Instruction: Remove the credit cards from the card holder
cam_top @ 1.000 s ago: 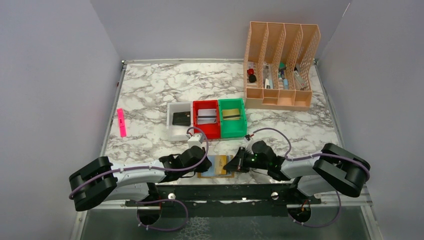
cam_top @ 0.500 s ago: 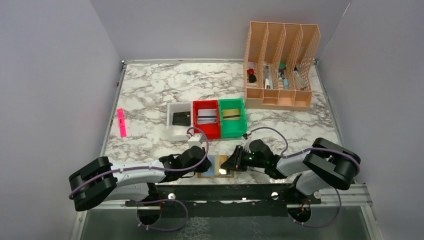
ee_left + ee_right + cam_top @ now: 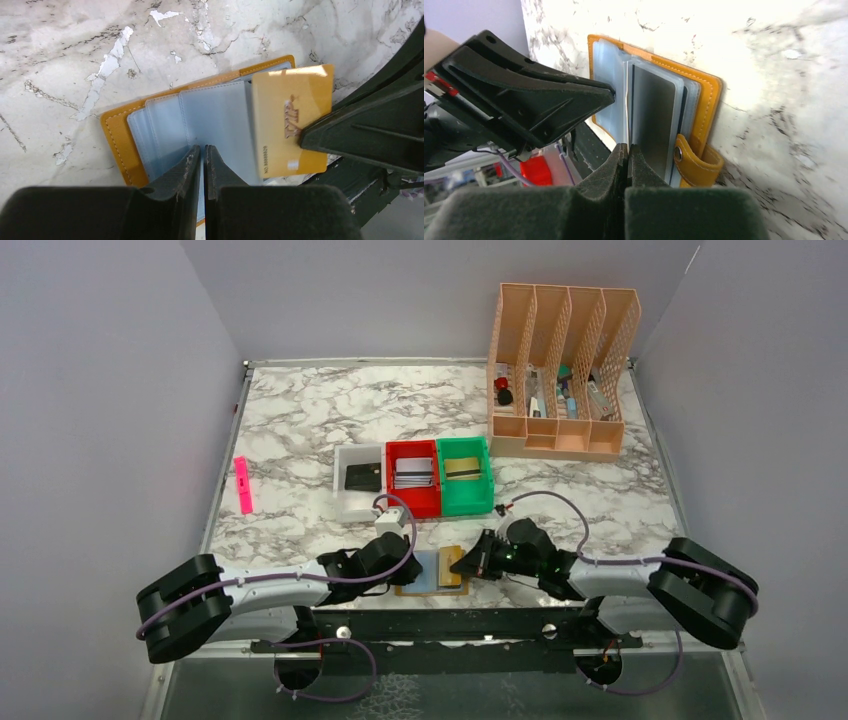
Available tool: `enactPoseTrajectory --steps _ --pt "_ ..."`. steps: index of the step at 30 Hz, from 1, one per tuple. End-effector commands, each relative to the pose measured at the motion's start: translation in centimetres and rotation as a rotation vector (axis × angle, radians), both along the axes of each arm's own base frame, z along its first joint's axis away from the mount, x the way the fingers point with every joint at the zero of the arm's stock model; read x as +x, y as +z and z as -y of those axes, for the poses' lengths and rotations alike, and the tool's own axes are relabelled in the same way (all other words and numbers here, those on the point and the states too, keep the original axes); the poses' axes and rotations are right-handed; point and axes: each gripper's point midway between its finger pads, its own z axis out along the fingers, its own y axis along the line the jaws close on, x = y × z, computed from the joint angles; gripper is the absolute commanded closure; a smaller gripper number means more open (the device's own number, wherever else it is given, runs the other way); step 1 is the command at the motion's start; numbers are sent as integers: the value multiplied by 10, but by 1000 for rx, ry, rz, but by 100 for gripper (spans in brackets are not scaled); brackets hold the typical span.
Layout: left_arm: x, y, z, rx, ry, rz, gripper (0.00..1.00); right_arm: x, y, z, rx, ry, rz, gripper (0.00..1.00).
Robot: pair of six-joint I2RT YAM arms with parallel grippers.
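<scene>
The tan card holder (image 3: pixel 420 590) lies open at the near table edge, pale blue sleeves up (image 3: pixel 117 145). A gold credit card (image 3: pixel 287 105) sticks out of a sleeve to the right, also in the top view (image 3: pixel 450 568). My right gripper (image 3: pixel 626 147) is shut on that card's outer end, seen edge-on there; its fingers (image 3: pixel 350 137) show in the left wrist view. My left gripper (image 3: pixel 202 150) is shut, tips pressing on a blue sleeve, nothing visibly between them. A grey card (image 3: pixel 654 115) sits in a sleeve beside the snap tab (image 3: pixel 691 162).
Behind the holder stand a white bin (image 3: pixel 345 502), a red bin (image 3: pixel 413 505) and a green bin (image 3: pixel 465 505), each holding cards. A peach desk organiser (image 3: pixel 560 440) is at the back right. A pink object (image 3: pixel 243 485) lies at the left. A black rail (image 3: pixel 450 620) runs along the near edge.
My right gripper stayed shut, rose a little and drew back slightly right. The gold card now sticks farther out. The left gripper stayed put.
</scene>
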Motion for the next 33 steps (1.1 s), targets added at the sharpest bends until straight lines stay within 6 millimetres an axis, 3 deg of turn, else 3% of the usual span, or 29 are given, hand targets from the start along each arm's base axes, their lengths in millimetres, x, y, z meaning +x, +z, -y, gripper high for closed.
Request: enactPoseTrajectory --steps 1,6,15,18,21,27,31,33 --pt "-11 -25 -28 129 -2 -33 88 11 -9 29 -140 -78 67 99" --pt "-6 -14 -27 115 12 -4 77 30 20 50 -234 -133 220 99" --pt "27 37 -36 187 79 158 32 89 107 87 -366 -320 679 99" --pt "37 49 -45 218 113 194 24 110 131 82 -437 -298 851 99" --pt "40 56 -50 221 128 211 19 128 144 62 -534 -176 1037 99" --pt "34 46 -56 200 137 176 18 168 144 29 -809 75 1320 99" --pt "27 40 -58 161 146 147 18 188 130 23 -982 181 1375 99" --pt "24 38 -60 143 152 142 18 194 112 21 -1076 288 1377 99"
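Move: The right hand grips a gold card at the right part of the open card holder, whose middle lies about 5 cm to its left, 1 cm back and 2 cm below. The green box with the gold cards is about 20 cm ahead and 2 cm to its right, the red box equally far ahead but some 10 cm left, both at roughly hand height. From the left hand, resting on the holder, the holder's middle is about 3 cm right and 1 cm below, the green box 20 cm ahead and 10 cm right. Keeping its pinch on the gold card, the right hand carries it up and off to the right, clear of the card holder, then swings forward and a little back left towards the green box, ending about 17 cm farther out and 11 cm higher, the wrist turning some 85 degrees so the fingers come from pointing left to pointing mostly forward. Meanwhile the left hand opens its nearly shut fingers wide and lifts off the holder's clear sleeve, up, left and forward, then sinks slightly while still drifting left. ##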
